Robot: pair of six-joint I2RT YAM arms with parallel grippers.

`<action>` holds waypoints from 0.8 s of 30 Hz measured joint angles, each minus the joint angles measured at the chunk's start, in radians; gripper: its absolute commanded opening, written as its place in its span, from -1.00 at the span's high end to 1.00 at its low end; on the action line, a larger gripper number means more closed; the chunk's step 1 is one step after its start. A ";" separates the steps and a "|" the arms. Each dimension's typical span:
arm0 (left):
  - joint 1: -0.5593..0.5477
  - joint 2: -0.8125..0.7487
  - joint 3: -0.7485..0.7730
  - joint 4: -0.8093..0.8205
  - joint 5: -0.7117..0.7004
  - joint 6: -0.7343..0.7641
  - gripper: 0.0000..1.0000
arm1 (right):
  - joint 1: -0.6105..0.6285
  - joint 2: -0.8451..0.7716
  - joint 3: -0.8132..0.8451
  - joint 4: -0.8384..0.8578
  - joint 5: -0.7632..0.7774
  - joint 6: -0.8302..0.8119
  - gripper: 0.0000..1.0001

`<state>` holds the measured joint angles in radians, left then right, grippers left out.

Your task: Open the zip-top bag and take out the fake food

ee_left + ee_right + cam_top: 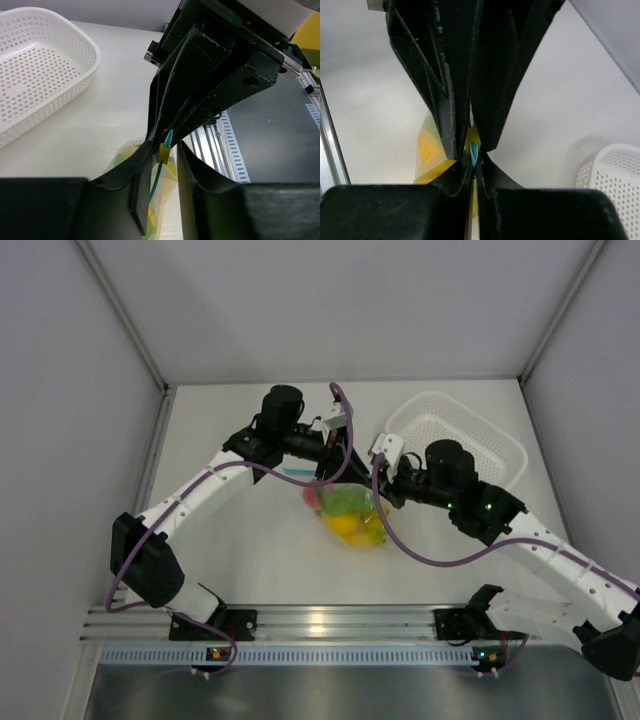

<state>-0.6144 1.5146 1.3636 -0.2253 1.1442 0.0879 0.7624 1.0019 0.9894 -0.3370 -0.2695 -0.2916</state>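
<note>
The zip-top bag hangs between my two grippers just over the table, with yellow, green and pink fake food showing through it. My right gripper is shut on the blue zip strip at the bag's mouth. In the left wrist view, my left gripper straddles the same strip and a small yellow slider. Its jaws stand apart and are open, with a gap on the right side. From above, the left gripper and right gripper meet tip to tip over the bag.
A white perforated basket stands at the back right, seen also as the basket in the left wrist view and the basket in the right wrist view. Grey walls enclose the table. A metal rail runs along the near edge.
</note>
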 measured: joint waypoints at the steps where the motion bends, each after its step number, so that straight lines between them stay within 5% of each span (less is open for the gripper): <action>1: 0.000 0.000 0.000 0.000 -0.001 0.000 0.60 | 0.000 -0.001 0.000 -0.001 0.005 0.000 1.00; 5: 0.000 0.000 0.000 0.000 -0.003 0.002 1.00 | 0.000 -0.001 0.000 -0.001 0.016 0.000 1.00; 24: 0.082 0.000 -0.026 -0.005 0.024 0.046 1.00 | -0.002 -0.155 -0.093 0.092 0.102 0.085 1.00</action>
<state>-0.5327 1.5143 1.3373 -0.2302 1.1687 0.1337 0.7605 0.8471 0.8959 -0.2451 -0.1673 -0.2062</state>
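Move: The zip's yellow slider sits right at the left fingertips, about 1 cm to the right of that hand and level with it; from the right hand, which already pinches the end of the bag's zip, the slider is some 2 cm left and 1 cm ahead. The fake food hangs in the bag roughly 4 cm back, 2 cm left and 10 cm below the left hand. The basket lies about 13 cm ahead, 24 cm right and 18 cm below the left hand. Close the left fingers onto the yellow slider first, keeping both hands nearly still, then draw it away from the right gripper, forward and left about 3 cm. Meanwhile keep the right fingers shut on the bag's zip corner and pull that right and up, some 3 cm, rolling the wrist about 10 degrees. ##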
